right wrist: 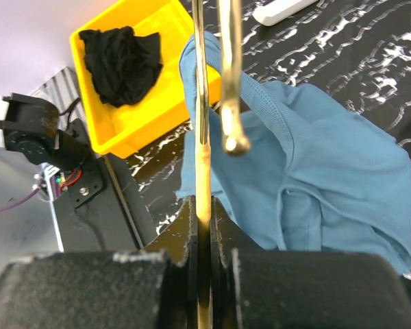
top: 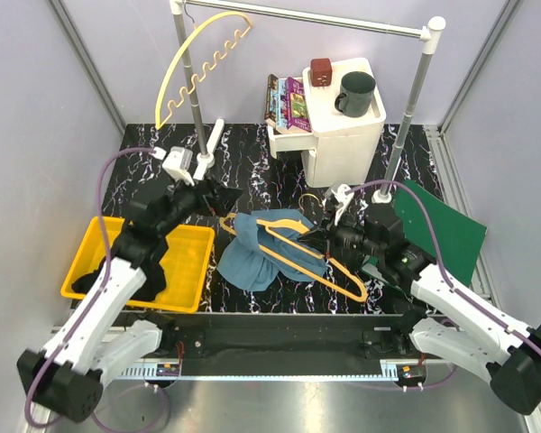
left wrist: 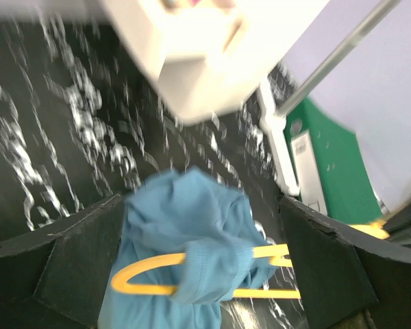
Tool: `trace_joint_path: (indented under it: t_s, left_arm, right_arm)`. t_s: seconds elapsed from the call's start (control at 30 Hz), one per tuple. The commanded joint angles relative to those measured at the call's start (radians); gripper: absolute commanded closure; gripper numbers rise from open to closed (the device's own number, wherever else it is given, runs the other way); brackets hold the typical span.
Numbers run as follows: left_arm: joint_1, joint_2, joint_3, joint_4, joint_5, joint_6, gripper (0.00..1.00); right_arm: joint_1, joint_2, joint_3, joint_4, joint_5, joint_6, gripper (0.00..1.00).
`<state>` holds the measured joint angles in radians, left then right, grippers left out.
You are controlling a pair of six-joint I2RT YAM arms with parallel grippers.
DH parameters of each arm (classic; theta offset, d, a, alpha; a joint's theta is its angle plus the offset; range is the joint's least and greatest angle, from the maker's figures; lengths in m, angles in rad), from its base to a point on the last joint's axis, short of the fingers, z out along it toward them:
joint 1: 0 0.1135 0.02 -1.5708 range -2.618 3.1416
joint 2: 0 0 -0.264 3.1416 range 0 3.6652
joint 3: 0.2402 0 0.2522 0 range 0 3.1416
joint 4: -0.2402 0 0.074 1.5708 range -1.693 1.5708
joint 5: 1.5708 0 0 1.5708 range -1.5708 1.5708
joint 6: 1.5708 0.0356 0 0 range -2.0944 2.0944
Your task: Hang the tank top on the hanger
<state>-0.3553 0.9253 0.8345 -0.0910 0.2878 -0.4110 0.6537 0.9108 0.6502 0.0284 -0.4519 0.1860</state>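
Note:
The teal-blue tank top (top: 257, 253) lies bunched on the dark marbled table, with one strap threaded over the end of the orange-yellow hanger (top: 343, 278). My right gripper (top: 319, 240) is shut on the hanger's thin bar (right wrist: 203, 144), and the hook (right wrist: 231, 89) runs beside the bar above the cloth (right wrist: 315, 178). My left gripper (top: 227, 198) hangs open just left of the shirt. Seen from the left wrist, its fingers (left wrist: 75, 267) stand wide on both sides of the tank top (left wrist: 185, 219) and the hanger's rounded end (left wrist: 133, 275), touching neither.
A yellow bin (top: 187, 266) at the left holds a black cloth (right wrist: 120, 62). A white cabinet (top: 347, 135) with a dark mug (top: 356, 93) stands at the back. A clothes rail (top: 307, 16) carries a pale wavy hanger (top: 198, 72). A green board (top: 451, 230) lies right.

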Motion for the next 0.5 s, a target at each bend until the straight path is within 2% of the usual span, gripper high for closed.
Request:
trace_joint_path:
  t_s: [0.0, 0.07, 0.2, 0.37, 0.4, 0.47]
  left_arm:
    - [-0.074, -0.097, -0.037, 0.091, 0.016, 0.187, 0.02]
    - [-0.114, -0.106, -0.066, 0.143, 0.101, 0.287, 0.05]
    - [-0.139, -0.099, -0.120, 0.250, 0.272, 0.327, 0.12]
    - [-0.137, -0.019, -0.066, 0.218, 0.450, 0.367, 0.20]
    - [-0.139, -0.008, -0.061, 0.221, 0.506, 0.364, 0.25]
    - [-0.139, 0.017, -0.054, 0.224, 0.559, 0.356, 0.26]
  right_arm:
    - [0.006, 0.052, 0.118, 0.002, -0.108, -0.023, 1.00]
    - [0.006, 0.065, 0.146, -0.005, -0.163, -0.025, 1.00]
    - [0.006, 0.106, 0.181, -0.022, -0.272, -0.046, 1.00]
    - [0.006, 0.115, 0.197, -0.065, -0.369, -0.065, 1.00]
    - [0.006, 0.115, 0.198, -0.070, -0.373, -0.071, 1.00]
    - [0.006, 0.120, 0.200, -0.077, -0.392, -0.077, 1.00]
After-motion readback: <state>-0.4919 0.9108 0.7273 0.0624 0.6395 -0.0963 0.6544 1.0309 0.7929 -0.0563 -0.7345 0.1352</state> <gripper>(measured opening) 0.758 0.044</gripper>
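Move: Some 7 cm back and 4 cm to the right of the open left hand, a little below it, is the part of the tank top draped over the hanger; the hanger's free tip pokes out about 5 cm straight back, and the yellow bin lies roughly 17 cm back, 16 cm left and well below. The right hand, still gripping the hanger, has that draped part about 16 cm to its left and 4 cm ahead. Arcing back and to the right, about 6 cm each way, the left hand first rises 3 cm, then sinks to the draped cloth, swinging some 30 degrees clockwise and tipping up as its fingers start to close; contact can't be made out. The right hand keeps its grip on the hanger, turning it counter-clockwise while easing left, back and slightly up. ##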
